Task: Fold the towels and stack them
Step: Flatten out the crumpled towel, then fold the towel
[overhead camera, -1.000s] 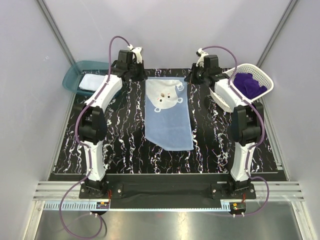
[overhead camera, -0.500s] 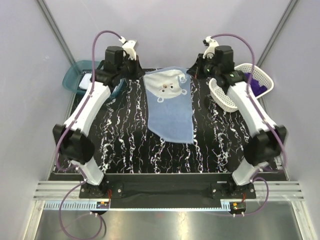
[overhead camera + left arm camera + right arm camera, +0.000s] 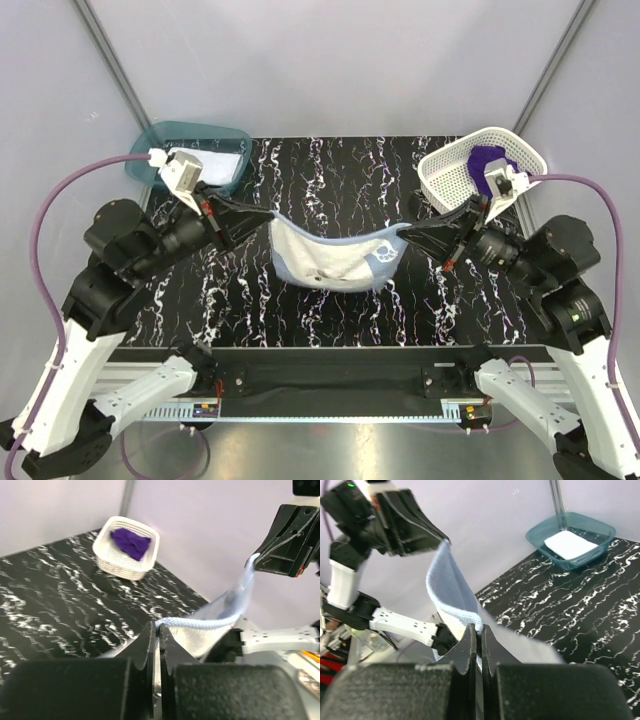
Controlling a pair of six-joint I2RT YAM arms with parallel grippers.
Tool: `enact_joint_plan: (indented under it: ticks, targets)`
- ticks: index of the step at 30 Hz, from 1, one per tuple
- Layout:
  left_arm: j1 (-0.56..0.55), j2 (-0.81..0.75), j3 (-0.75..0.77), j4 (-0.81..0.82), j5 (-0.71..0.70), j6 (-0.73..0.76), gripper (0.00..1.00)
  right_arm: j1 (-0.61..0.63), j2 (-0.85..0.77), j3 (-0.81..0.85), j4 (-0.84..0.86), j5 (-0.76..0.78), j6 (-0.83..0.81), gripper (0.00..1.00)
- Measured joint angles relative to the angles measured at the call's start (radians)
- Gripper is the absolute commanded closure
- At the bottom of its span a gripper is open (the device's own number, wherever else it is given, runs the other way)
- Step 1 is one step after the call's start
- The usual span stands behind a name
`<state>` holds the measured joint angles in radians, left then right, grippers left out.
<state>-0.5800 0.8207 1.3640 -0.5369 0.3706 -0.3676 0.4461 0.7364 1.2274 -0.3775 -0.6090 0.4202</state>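
Note:
The light blue towel (image 3: 335, 262) with the bear print hangs slack in the air over the middle of the table, stretched between both arms. My left gripper (image 3: 268, 219) is shut on its left corner and my right gripper (image 3: 402, 237) is shut on its right corner. In the left wrist view the jaws (image 3: 159, 628) pinch the towel's edge (image 3: 210, 621), which runs up to the other gripper. The right wrist view shows the same grip (image 3: 481, 630) on the blue cloth (image 3: 451, 587). The white towel (image 3: 206, 165) lies in the bin. The purple towel (image 3: 490, 159) lies in the basket.
A teal translucent bin (image 3: 150, 150) stands at the far left corner of the black marbled table (image 3: 340, 170). A white mesh basket (image 3: 445, 170) stands at the far right corner. Grey walls close the far side and both flanks.
Both arms have swung back from the far edge toward the near side, lifting the blue towel's far corners. The towel lay flat before and now hangs between the grippers.

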Motion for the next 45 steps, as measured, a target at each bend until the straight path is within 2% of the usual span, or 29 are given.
enact_joint_plan:
  ticks: [5,9,12,15,18,20,25,28,31,38,41,45]
  targets:
    - [-0.017,0.127,0.1,-0.104,-0.026,-0.032,1.0,0.001,-0.013,0.026,0.007,0.082,0.052,1.0]
    - [-0.017,0.263,0.181,-0.172,-0.135,-0.021,1.0,0.001,0.017,0.046,0.008,0.246,0.034,1.0]
    - [-0.001,0.367,0.224,-0.199,-0.239,-0.011,1.0,0.001,0.103,0.05,0.027,0.352,0.0,1.0]
    - [0.09,0.484,0.251,-0.177,-0.266,0.006,1.0,-0.002,0.285,0.071,0.066,0.451,-0.056,1.0]
    - [0.211,0.63,0.269,-0.109,-0.237,0.014,1.0,-0.028,0.517,0.107,0.129,0.478,-0.111,1.0]
    - [0.272,0.755,0.299,-0.056,-0.2,0.023,1.0,-0.064,0.676,0.136,0.164,0.457,-0.129,1.0]
    - [0.345,1.036,0.391,0.043,-0.09,0.053,1.0,-0.154,1.039,0.283,0.229,0.347,-0.137,1.0]
    - [0.363,1.169,0.45,0.072,-0.047,0.057,1.0,-0.202,1.203,0.401,0.233,0.28,-0.138,1.0]
    - [0.372,1.273,0.5,0.082,-0.026,0.068,1.0,-0.223,1.3,0.47,0.232,0.238,-0.14,1.0]
    - [0.373,1.305,0.503,0.066,-0.021,0.113,1.0,-0.224,1.302,0.419,0.225,0.178,-0.152,1.0]
    - [0.372,1.253,0.43,0.065,-0.019,0.117,1.0,-0.224,1.246,0.324,0.214,0.174,-0.154,1.0]
    - [0.356,1.117,0.258,0.097,-0.041,0.116,1.0,-0.219,1.143,0.192,0.184,0.159,-0.155,1.0]
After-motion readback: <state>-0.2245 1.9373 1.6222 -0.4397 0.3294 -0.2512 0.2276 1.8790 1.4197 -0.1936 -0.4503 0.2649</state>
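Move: Both hands pinch the blue bear towel by the corners of one edge, about 20 cm apart and high up, the rest hanging below. The patch of bare table it goes down on is centred about 26 cm ahead of the left hand, 10 cm to its right and 44 cm below. That patch is about 28 cm ahead of the right hand and 10 cm to its left. The teal basket is 54 cm ahead and 32 cm left of the left hand; the white basket is 48 cm ahead and 33 cm right of the right hand. Keeping the towel's corners pinched, both hands sweep forward together nearly 40 cm and down about 30 cm in one fast swing out over the bare table, the fingers tipping down some 35 degrees and swinging round to point more forward. Once low at full reach, both turn back towards the base and draw the held edge back some 5 to 7 cm, staying nearly level and well above the tabletop. ##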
